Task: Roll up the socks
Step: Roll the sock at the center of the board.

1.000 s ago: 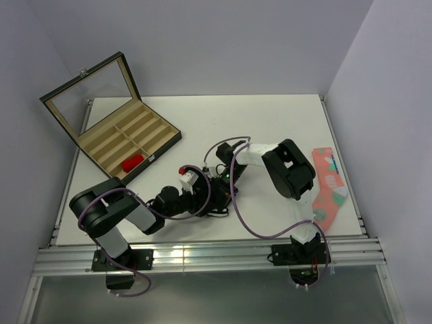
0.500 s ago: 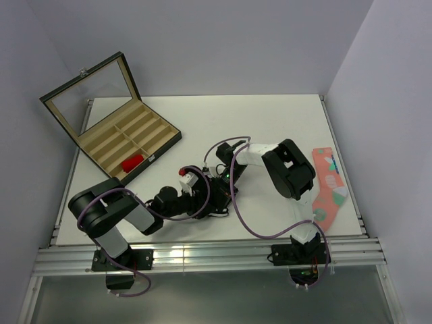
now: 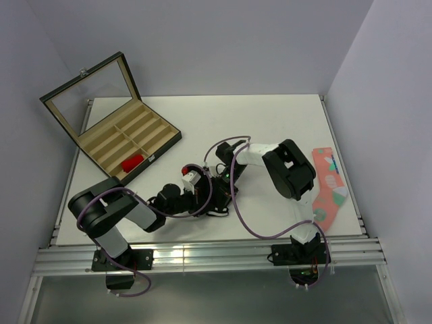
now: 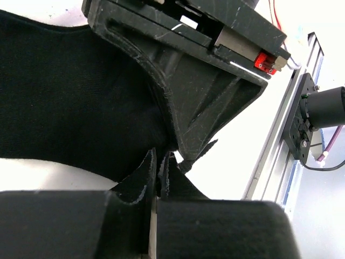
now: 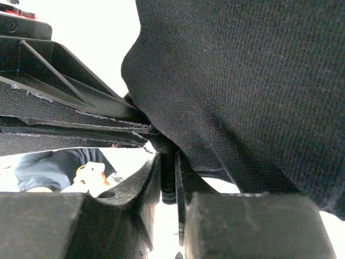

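Observation:
The black sock (image 3: 217, 209) lies bunched at the middle of the table, mostly hidden under both grippers. In the left wrist view the black sock (image 4: 70, 97) fills the left side. My left gripper (image 4: 160, 159) is shut at the sock's near edge, with dark fabric at its tips. The right gripper's body (image 4: 199, 91) sits just above it. My right gripper (image 5: 168, 162) is shut on a fold of the black sock (image 5: 242, 81). From above, the left gripper (image 3: 204, 197) and right gripper (image 3: 220, 192) meet tip to tip. The red sock (image 3: 133, 163) lies as a small bundle in the box.
An open wooden box (image 3: 165, 138) with several compartments stands at the back left, its glass lid (image 3: 88, 94) raised. A salmon-pink sock (image 3: 329, 182) with green and white patches lies flat near the table's right edge. The aluminium rail (image 3: 202, 255) runs along the near edge.
My left gripper has closed and its wrist has shifted slightly right toward the right gripper. The right arm and its grip look the same.

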`<control>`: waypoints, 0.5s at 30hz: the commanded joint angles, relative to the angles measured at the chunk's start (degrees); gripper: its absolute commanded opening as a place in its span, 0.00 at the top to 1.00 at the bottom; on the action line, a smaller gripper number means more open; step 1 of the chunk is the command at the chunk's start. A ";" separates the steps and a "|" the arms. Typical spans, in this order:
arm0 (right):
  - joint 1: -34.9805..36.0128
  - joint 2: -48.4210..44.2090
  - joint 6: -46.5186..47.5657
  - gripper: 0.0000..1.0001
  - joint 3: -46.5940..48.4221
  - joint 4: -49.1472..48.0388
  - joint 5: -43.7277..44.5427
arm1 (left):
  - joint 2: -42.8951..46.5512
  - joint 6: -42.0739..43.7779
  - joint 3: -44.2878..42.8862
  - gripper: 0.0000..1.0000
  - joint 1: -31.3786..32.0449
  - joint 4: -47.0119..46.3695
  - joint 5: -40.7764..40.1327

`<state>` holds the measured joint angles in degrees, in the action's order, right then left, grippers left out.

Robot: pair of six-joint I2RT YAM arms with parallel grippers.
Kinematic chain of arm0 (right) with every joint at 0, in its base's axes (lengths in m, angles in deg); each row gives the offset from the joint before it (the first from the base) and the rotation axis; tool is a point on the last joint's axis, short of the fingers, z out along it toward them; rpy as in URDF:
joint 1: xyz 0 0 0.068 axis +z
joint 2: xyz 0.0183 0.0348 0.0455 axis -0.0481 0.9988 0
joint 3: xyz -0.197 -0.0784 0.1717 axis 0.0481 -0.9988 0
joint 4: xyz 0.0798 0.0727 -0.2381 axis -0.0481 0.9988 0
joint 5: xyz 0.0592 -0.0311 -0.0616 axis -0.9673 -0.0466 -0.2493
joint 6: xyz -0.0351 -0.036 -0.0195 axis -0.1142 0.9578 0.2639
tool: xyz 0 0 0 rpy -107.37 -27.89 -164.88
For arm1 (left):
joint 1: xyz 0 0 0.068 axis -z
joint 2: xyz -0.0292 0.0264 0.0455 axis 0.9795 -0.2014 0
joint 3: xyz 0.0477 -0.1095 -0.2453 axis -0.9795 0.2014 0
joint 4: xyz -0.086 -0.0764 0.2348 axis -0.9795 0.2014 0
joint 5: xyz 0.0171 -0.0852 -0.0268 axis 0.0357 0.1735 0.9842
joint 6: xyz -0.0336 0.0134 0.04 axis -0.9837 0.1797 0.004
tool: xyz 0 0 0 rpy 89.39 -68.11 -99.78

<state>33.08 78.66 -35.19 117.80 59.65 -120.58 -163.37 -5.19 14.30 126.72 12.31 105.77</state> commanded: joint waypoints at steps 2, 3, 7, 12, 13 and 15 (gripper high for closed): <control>0.46 -2.23 1.14 0.76 -0.65 -7.65 9.30 | 0.25 -1.47 -0.12 1.00 0.09 3.99 -0.88; 0.46 -3.02 1.05 0.75 -1.26 -8.17 9.56 | 0.25 -1.92 0.24 1.00 0.00 4.26 -1.67; 0.38 -8.11 0.43 0.64 -3.28 -11.16 10.53 | 0.61 -5.34 2.43 1.00 0.00 4.53 -3.26; -1.55 -16.29 0.52 0.59 -7.15 -16.08 10.10 | 1.39 -8.60 3.58 1.00 0.09 6.98 -5.02; -1.99 -17.34 1.04 0.59 -7.77 -16.79 9.92 | 1.75 -9.56 3.58 1.00 0.09 7.60 -5.02; -2.96 -20.24 2.36 0.59 -9.61 -18.63 10.09 | 2.97 -10.18 3.14 1.00 0.00 11.10 -5.81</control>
<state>31.70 62.92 -34.95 109.71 46.58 -112.03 -161.41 -13.91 16.24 126.67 14.38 102.08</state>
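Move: The right fingers are still in the black sock by its striped cuff; the sock's middle lies about 4 cm ahead and 6 cm to the left, a centimetre lower. From the left hand, already shut on the same end, that middle is some 5 cm ahead, 3 cm left and 2 cm below. Of the neighbours, the rolled red sock in the box lies roughly 30 cm left and 15 cm farther out than the right hand; the pink patterned sock is about 38 cm right and 4 cm ahead. The black sock comes free of the right fingers as they open to about twice their gap; that hand then draws off forward and up, gathering speed over some 5 cm, its fingertips tilting upward by about 20 degrees. The left fingers keep their pinch near the cuff, easing a centimetre left while the wrist turns slightly counter-clockwise and tips down. ##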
